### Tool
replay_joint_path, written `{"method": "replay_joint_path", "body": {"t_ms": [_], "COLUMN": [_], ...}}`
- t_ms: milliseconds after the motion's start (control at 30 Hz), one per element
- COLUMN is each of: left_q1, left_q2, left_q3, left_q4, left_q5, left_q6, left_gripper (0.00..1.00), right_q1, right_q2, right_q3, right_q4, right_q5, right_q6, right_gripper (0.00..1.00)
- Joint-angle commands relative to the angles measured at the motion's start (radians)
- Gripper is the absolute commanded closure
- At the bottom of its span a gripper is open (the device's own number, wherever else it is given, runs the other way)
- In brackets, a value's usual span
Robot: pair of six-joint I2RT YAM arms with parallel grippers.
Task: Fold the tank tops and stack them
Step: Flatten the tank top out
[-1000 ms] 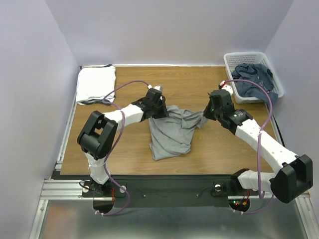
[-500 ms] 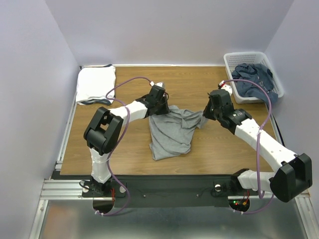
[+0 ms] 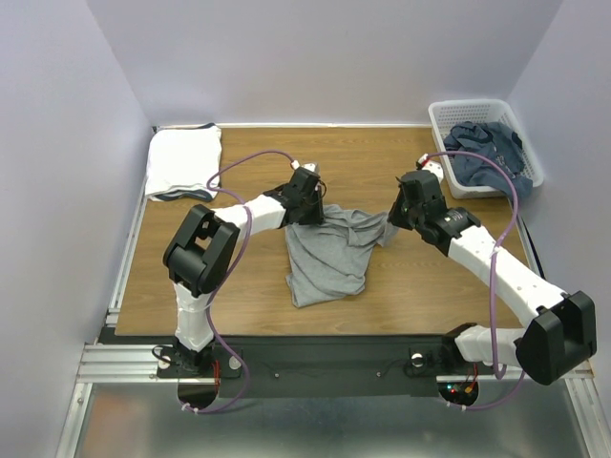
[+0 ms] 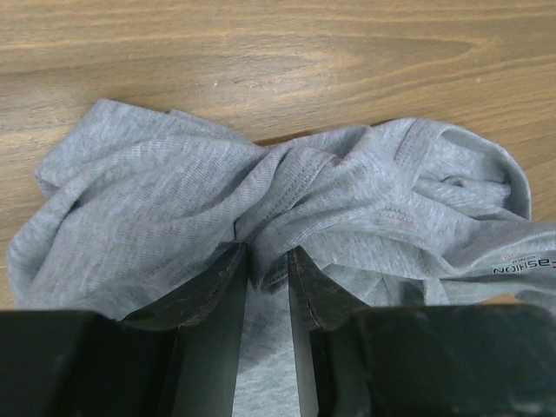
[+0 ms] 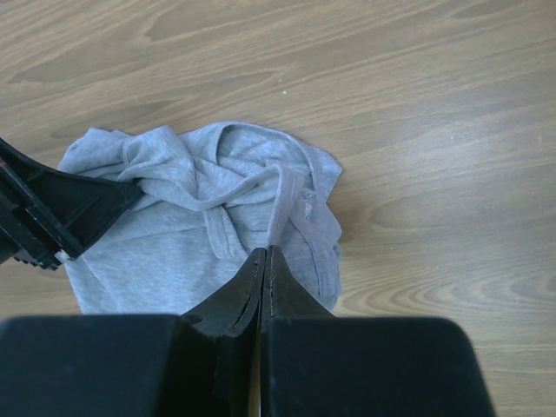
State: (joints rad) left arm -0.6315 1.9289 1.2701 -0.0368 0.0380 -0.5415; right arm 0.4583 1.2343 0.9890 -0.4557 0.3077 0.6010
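A heather grey tank top [image 3: 329, 256] lies crumpled in the middle of the table. My left gripper [image 3: 313, 212] sits at its far left corner. In the left wrist view its jaws [image 4: 269, 254] stand a little apart, and a hemmed fold of the grey tank top [image 4: 174, 200] pokes in between the tips. My right gripper [image 3: 393, 221] is at the top's right end. Seen from the right wrist it [image 5: 265, 250] is shut on a narrow strap of the grey top [image 5: 174, 243]. A folded white tank top [image 3: 183, 160] lies at the far left corner.
A white lattice basket [image 3: 482, 108] stands at the far right with a dusty blue tank top [image 3: 489, 153] bunched inside. Pale grey walls close in the table on three sides. Bare wood shows around the grey top.
My left gripper has shifted slightly right along the grey top's far edge, and its elbow has swung inward. The right arm has held still on the strap.
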Motion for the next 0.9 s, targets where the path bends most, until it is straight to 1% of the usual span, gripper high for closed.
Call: {"method": "replay_joint_path", "body": {"t_ms": [0, 67, 167, 200, 233, 267, 333, 400, 500, 600, 633, 700, 733, 867], "left_q1": [-0.017, -0.022, -0.025, -0.025, -0.025, -0.025, -0.023, -0.022, -0.004, 0.042, 0.056, 0.107, 0.122, 0.183], "left_q2": [-0.021, -0.024, -0.025, -0.027, -0.027, -0.028, -0.045, -0.070, -0.137, -0.226, -0.272, -0.309, -0.338, -0.373], "left_q3": [0.023, 0.023, 0.026, 0.026, 0.028, 0.035, 0.049, 0.078, 0.147, 0.224, 0.244, 0.302, 0.320, 0.411], "left_q4": [-0.009, -0.011, -0.015, -0.017, -0.018, -0.028, -0.054, -0.075, -0.138, -0.196, -0.209, -0.241, -0.248, -0.301], "left_q5": [-0.023, -0.027, -0.030, -0.030, -0.030, -0.030, -0.030, -0.069, -0.078, -0.079, -0.066, -0.044, 0.012, 0.155], "left_q6": [0.018, 0.020, 0.020, 0.021, 0.025, 0.028, 0.040, 0.054, 0.081, 0.107, 0.113, 0.129, 0.136, 0.164], "left_gripper": [0.64, 0.67, 0.81, 0.84, 0.90, 1.00, 1.00, 1.00, 1.00, 1.00, 1.00, 1.00, 1.00, 1.00], "right_q1": [-0.004, -0.004, -0.004, -0.004, -0.003, -0.004, -0.003, -0.006, -0.009, -0.043, -0.055, -0.089, -0.101, -0.121], "right_q2": [-0.004, -0.006, -0.007, -0.006, -0.009, -0.009, -0.012, -0.015, -0.018, -0.019, -0.019, -0.019, -0.013, 0.004], "right_q3": [0.062, 0.062, 0.063, 0.065, 0.066, 0.068, 0.076, 0.086, 0.117, 0.166, 0.180, 0.209, 0.241, 0.327], "right_q4": [0.048, 0.049, 0.048, 0.048, 0.048, 0.048, 0.048, 0.046, 0.043, 0.034, 0.032, 0.029, 0.028, 0.023], "right_q5": [0.025, 0.025, 0.033, 0.036, 0.039, 0.042, 0.054, 0.083, 0.135, 0.149, 0.146, 0.139, 0.137, 0.151], "right_q6": [-0.010, -0.013, -0.012, -0.012, -0.013, -0.015, -0.021, -0.030, -0.056, -0.072, -0.079, -0.087, -0.095, -0.113], "right_gripper": [1.00, 1.00, 1.00, 1.00, 1.00, 1.00, 1.00, 1.00, 1.00, 0.99, 0.99, 1.00, 1.00, 1.00]}}
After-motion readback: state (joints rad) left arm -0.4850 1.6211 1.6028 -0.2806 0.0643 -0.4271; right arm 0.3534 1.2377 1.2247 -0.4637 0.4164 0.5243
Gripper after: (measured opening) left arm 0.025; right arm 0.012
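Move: The left fingers sit part-open over the gathered far-left edge of the grey tank top, right at their tips, about 1 cm below. The middle of the tank top lies some 7 cm back and 2 cm right of them; the white stack is about 14 cm ahead and 33 cm left. From the right hand, which already holds the garment's right end, that middle is roughly 14 cm left, level fore and aft, 11 cm down; the basket is 22 cm ahead, 22 cm right and 7 cm down. Shut the left gripper on the gathered edge of the tank top down at the table, then whip it up about 25 cm, drifting a little left and forward while the fingers tip up some 20 degrees. Keep the right fingers closed on their end and raise it about 10 cm with it, easing right and forward, so the hands draw apart. ##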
